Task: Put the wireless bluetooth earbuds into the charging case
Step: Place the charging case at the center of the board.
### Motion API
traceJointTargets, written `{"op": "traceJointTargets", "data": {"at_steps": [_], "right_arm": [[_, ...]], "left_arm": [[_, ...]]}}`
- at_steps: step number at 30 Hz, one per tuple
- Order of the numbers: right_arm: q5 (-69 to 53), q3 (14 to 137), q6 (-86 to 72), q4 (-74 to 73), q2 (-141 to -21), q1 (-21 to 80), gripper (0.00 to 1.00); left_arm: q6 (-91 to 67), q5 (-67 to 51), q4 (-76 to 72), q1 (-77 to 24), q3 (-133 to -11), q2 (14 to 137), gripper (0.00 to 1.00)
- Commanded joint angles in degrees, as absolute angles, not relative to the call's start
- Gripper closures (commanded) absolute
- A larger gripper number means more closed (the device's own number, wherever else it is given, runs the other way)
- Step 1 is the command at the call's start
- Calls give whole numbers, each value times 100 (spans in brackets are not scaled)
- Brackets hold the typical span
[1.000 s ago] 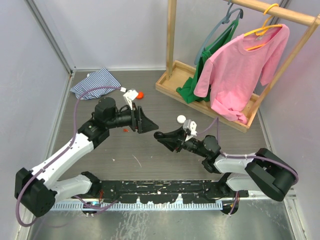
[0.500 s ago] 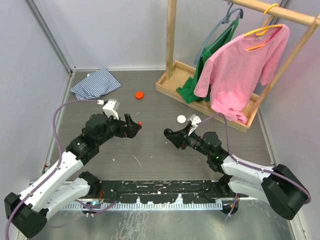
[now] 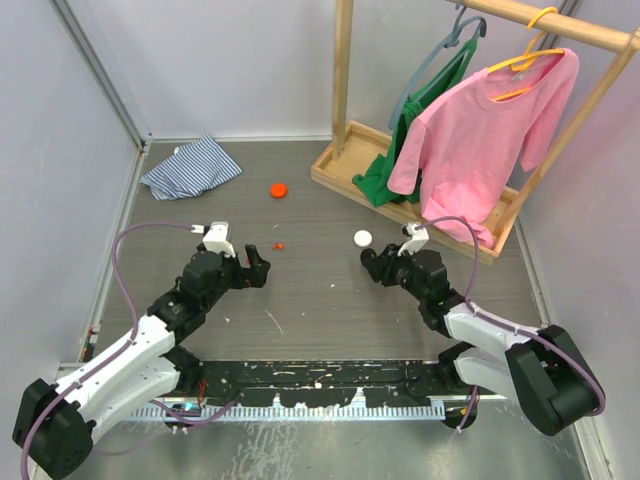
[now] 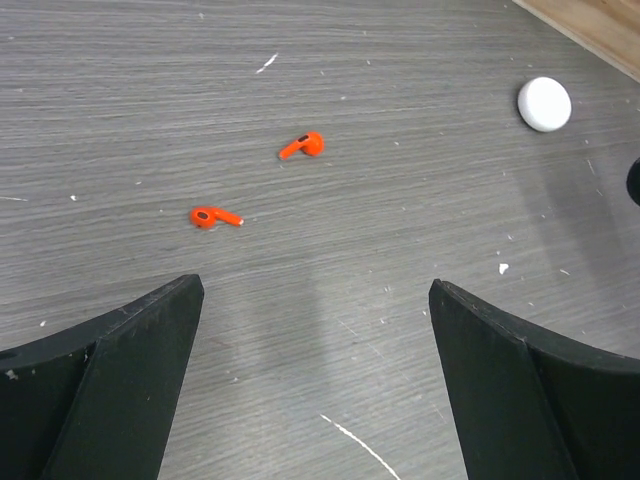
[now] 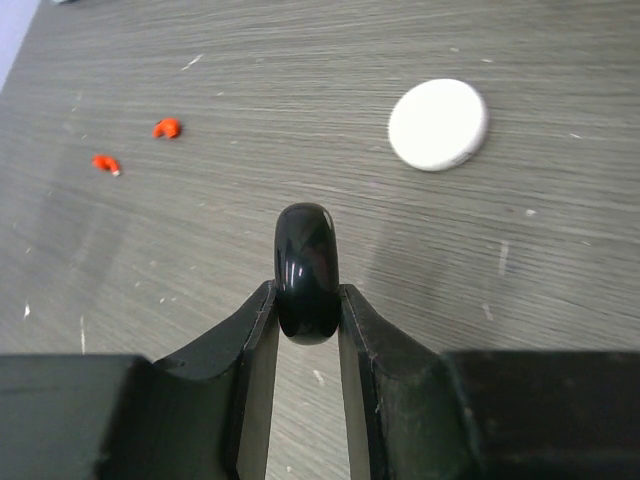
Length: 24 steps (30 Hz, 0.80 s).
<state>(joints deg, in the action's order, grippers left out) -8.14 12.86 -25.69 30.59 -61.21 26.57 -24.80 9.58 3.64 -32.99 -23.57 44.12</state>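
Two red-orange earbuds (image 4: 305,146) (image 4: 213,216) lie loose on the grey table, apart from each other. They also show in the right wrist view as earbuds (image 5: 167,128) (image 5: 104,162) at far left. My left gripper (image 4: 315,290) stands wide open just short of them, nothing between its fingers. My right gripper (image 5: 306,295) is shut on a glossy black round puck (image 5: 306,265), held edge-on above the table; it looks like a charging case. A white puck (image 5: 437,124) lies ahead of it, and an orange puck (image 3: 279,189) lies farther back.
A striped cloth (image 3: 190,167) lies at the back left. A wooden rack (image 3: 335,165) at the back right carries a pink shirt (image 3: 480,140) and a green garment (image 3: 395,165). Grey walls close in the left, back and right sides.
My left gripper has opened wide and drawn back toward its base, leaving the earbuds on the table. My right arm has pulled back to the right, still holding the black puck.
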Motion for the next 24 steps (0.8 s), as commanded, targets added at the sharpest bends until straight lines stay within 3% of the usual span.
{"op": "traceJointTargets", "data": {"at_steps": [1, 11, 24], "right_arm": [[-494, 1450, -3085, 3207, -6319, 2323, 84], [-202, 1719, -3731, 3233, -7157, 1850, 83], [-749, 2447, -4200, 3181, -8305, 1626, 72]], "left_arm": [[-2374, 1391, -588, -3313, -2201, 4412, 2], [-2338, 1523, -632, -3313, -2062, 4434, 2], [-2337, 1555, -497, -3313, -2096, 4406, 2]]}}
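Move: The right gripper holds the black case; the free board beside the white case, where it seems bound, lies about 8 cm ahead, 4 cm to the right and 8 cm below. The white case is about 11 cm straight ahead, the nearer orange earbud 8 cm ahead and 22 cm left, the rack's wooden tray roughly 22 cm ahead and 14 cm right, all some 7 cm lower. From the idle left gripper that spot is roughly 10 cm ahead, 29 cm right, 12 cm down. Keep the black case pinched in the right gripper and sweep it to the right and down, easing forward, then carry on mostly forward, nearly level, towards the board just right of the white case. In all go about 5 cm forward, 5 cm down and 4 cm right, turning the wrist clockwise and tipping the fingers further down, each by somewhat under 20 degrees. ##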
